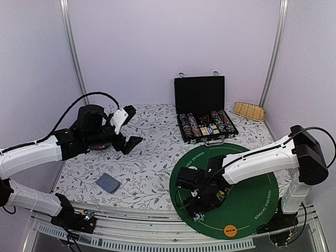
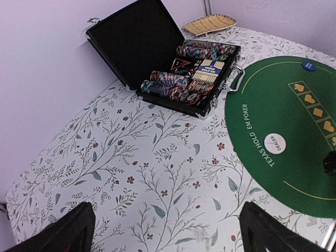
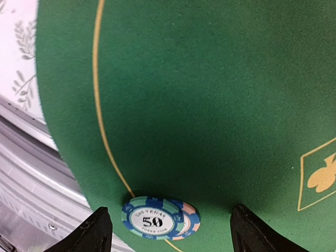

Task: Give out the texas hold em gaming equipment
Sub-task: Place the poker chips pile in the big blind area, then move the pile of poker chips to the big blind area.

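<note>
Two striped poker chips lie overlapped on the green round mat, on its gold line near the front edge. The top chip reads 50. My right gripper hangs over them, open, with a finger on either side and neither touching. In the top view it is over the mat's near-left part. More chips fill the open black case. A white dealer disc and a blue disc rest on the mat, and an orange disc sits at its front. A blue-grey folded cloth lies front left. My left gripper is open and holds nothing, raised at the back left.
The woven tan basket piece stands at the back right corner beside the case. The floral cloth covers the table below my left gripper. The table's metal front rail runs just past the mat's edge.
</note>
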You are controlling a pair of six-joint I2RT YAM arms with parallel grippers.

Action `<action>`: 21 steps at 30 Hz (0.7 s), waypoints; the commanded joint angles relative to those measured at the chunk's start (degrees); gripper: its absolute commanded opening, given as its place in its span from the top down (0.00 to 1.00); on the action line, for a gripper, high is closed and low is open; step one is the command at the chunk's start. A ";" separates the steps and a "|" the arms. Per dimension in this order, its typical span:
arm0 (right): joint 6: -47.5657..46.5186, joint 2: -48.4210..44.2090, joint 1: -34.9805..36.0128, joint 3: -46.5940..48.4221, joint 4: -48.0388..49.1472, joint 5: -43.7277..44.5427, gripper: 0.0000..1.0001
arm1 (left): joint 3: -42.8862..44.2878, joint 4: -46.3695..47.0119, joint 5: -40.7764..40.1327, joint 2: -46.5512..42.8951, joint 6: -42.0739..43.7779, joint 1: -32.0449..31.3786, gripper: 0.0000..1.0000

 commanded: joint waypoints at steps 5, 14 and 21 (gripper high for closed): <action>3.19 2.65 1.61 -0.72 1.84 -1.35 0.26 | -0.12 0.34 0.30 -0.23 -0.17 -0.63 0.02; 4.45 4.36 3.79 1.11 -2.13 -0.70 0.36 | -0.03 0.33 0.47 -0.23 -0.24 -0.64 0.02; 4.49 3.69 3.85 -0.09 -2.22 -1.34 0.52 | -0.03 0.31 0.52 -0.28 -0.32 -0.64 0.02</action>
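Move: The slightly spread poker chips pile lies between and just behind the right hand's open fingers, about 2 cm back and 1 cm below the hand point, level with it sideways. From that hand the orange button is some 7 cm back and 11 cm to the right, and the nearest card square on the mat about 5 cm ahead and 7 cm to the right. For the left hand, the pile is roughly 23 cm back, 22 cm to the right and 22 cm below. The right hand, fingers pointing straight down, eases back about 1.5 cm towards the poker chips pile and sinks about 1 cm, bringing its fingertips down on either side of the chips with barely any turn of the wrist. Its fingers narrow all the while, from about four fifths open to half open, and go on closing once the hand has all but stopped, until the tips come up against opposite edges of the pile. ##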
